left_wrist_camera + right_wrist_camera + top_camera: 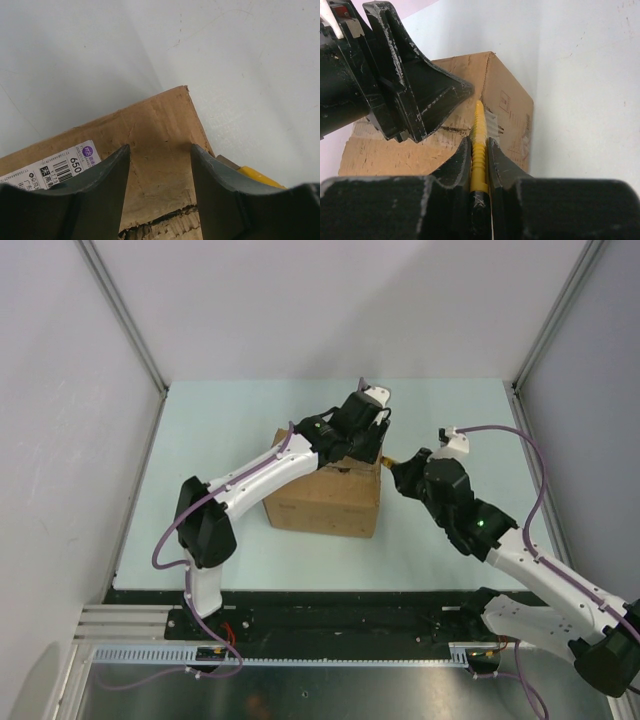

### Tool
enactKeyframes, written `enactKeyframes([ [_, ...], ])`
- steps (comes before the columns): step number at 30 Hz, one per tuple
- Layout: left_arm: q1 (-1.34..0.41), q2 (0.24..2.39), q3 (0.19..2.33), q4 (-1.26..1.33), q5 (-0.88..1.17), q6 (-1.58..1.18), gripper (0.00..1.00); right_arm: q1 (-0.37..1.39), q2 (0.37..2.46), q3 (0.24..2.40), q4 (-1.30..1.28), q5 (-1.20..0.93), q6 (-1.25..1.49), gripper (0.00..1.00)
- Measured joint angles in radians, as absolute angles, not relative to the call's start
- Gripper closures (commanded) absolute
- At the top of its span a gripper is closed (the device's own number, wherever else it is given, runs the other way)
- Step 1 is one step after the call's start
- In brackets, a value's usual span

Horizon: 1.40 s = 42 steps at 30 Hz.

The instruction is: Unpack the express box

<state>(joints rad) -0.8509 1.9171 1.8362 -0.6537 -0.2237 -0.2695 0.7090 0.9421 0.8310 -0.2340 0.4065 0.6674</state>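
The express box (pixel 325 502), a brown cardboard carton, stands mid-table. Its white label (pixel 50 170) lies on the top flap (pixel 160 125). My left gripper (pixel 365 435) is over the box's far right corner. It is open (pixel 160 155), with bare cardboard and a torn seam (pixel 165 225) showing between the fingers. My right gripper (pixel 405 472) sits just right of the box and is shut (pixel 479 142) on a yellow utility knife (pixel 479 125). The knife's tip is at the box's top right edge (pixel 487 107), beside the left gripper's finger (pixel 420 95). The knife (pixel 260 177) also peeks past the flap's edge.
The box rests on a pale green mat (pixel 450 420) between white walls. Metal frame posts (pixel 125 315) rise at the back corners. A black base rail (pixel 330 605) runs along the near edge.
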Motion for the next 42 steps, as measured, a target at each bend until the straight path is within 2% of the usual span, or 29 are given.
enactKeyframes([
  [27,-0.852,1.917,1.821,-0.650,-0.227,-0.341,0.42,0.956,0.915,0.841,-0.412,0.643,0.813,1.00],
  [42,-0.852,1.919,1.821,-0.648,-0.230,-0.340,0.42,0.978,0.836,0.824,-0.471,0.559,0.807,1.00],
])
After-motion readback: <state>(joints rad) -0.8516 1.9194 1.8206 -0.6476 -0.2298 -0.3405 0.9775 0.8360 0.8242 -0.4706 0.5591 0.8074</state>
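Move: The right hand holds the yellow cutter. The near end to be reached, the seam's right end on the box's edge, lies about 1 cm ahead of it, 4 cm left and 3 cm lower. The box's far right corner is some 9 cm ahead and 3 cm left, and the left gripper about 5 cm ahead and 7 cm left. From the left hand, the seam's end lies about 4 cm back and 3 cm right, just below. Back towards its own base, the right hand draws the gripped cutter some 6.5 cm, slowing near the end, its blade following the box's right top edge from beyond the seam to just past it. The wrist stays nearly level, tipping only about 5 degrees down. The left hand stays put, half-open fingertips still resting on the far flap beside the edge. ##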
